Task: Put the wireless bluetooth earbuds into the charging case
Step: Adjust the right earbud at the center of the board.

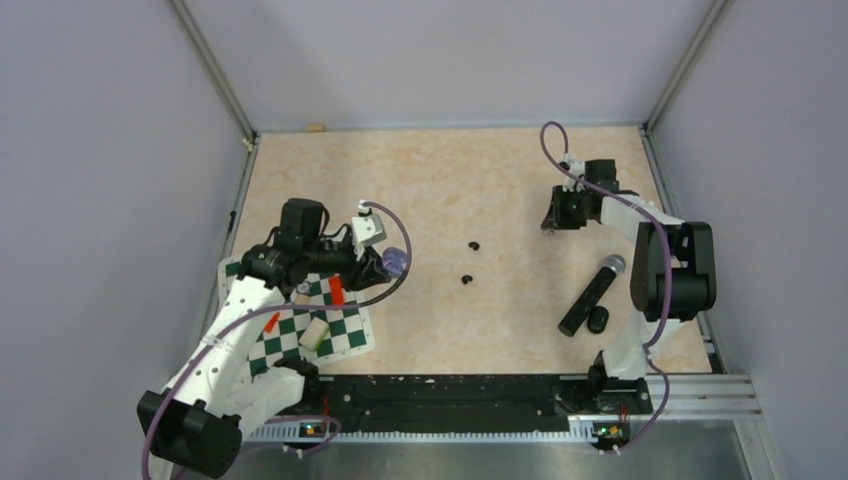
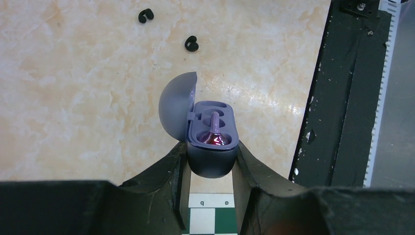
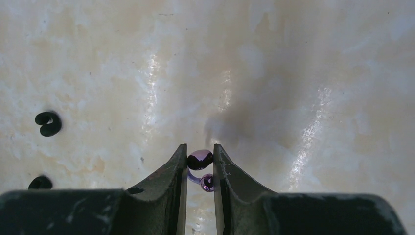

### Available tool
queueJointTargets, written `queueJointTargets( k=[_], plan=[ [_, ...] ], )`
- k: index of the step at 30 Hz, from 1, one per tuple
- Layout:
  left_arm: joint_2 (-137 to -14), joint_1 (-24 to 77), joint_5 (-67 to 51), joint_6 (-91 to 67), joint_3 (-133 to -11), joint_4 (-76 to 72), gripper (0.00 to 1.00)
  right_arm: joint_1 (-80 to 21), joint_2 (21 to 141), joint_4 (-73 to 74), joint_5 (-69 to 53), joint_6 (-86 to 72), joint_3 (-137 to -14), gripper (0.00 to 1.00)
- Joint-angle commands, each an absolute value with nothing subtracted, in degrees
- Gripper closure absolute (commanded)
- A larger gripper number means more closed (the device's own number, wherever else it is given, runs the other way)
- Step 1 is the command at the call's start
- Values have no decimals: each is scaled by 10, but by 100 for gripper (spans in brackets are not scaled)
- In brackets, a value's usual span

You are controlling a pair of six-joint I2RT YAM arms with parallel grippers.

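In the left wrist view, the bluish-grey charging case [image 2: 212,164] is held above the table with its domed lid [image 2: 176,105] swung open to the left. My left gripper [image 2: 211,149] is shut on the case's body. A shiny purple earbud [image 2: 214,138] lies in the case's near hollow. From above, the case [image 1: 396,262] shows at the tip of the left gripper [image 1: 384,266]. My right gripper [image 3: 200,149] is shut on a second purple earbud [image 3: 200,159], two beads joined by a thin bridge, just over the table. It sits right of centre in the top view.
Two small black C-shaped pieces [image 1: 473,245] [image 1: 466,280] lie mid-table between the arms. A long black cylinder [image 1: 592,295] and a small black cap [image 1: 598,320] lie by the right arm. A green-white checkered mat [image 1: 345,330] with a cream block [image 1: 314,333] lies under the left arm.
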State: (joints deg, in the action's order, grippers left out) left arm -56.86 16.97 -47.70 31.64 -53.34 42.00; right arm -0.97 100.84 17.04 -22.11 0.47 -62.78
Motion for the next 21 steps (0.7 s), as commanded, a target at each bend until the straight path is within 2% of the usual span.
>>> queueJointTargets(
  k=[1,10,21],
  plan=[
    [-547,175,-468,315,-527,396,100,-11,1021,143,-216,-35,-631,78],
    [-530,175,-446,309,-503,374,100,-15,1056,192,-206,-16,-642,62],
    [-535,174,-429,315,-503,373,100,-15,1012,235,-205,-3,-621,58]
  ],
)
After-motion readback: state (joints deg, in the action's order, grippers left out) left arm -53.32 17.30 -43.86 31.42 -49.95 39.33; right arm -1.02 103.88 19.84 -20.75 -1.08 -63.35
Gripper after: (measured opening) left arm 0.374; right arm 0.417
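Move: The right fingers hold the earbud just over bare table; the table spot for it is roughly 3 cm straight below and 1 cm back. From the right hand, one black hook lies some 18 cm left and 3 cm back, a second about 20 cm left and 12 cm back, and the microphone's middle about 11 cm right and 15 cm back. From the left hand, holding the open case, that spot is about 37 cm right, 9 cm ahead and well below. Lower the right gripper about 2 cm onto the bare table, opening the fingers on the way down to roughly twice their gap so they let go of the earbud. Then stay low with the fingers astride the earbud, tipping them some 5 degrees further down and easing back by about 1 cm. ##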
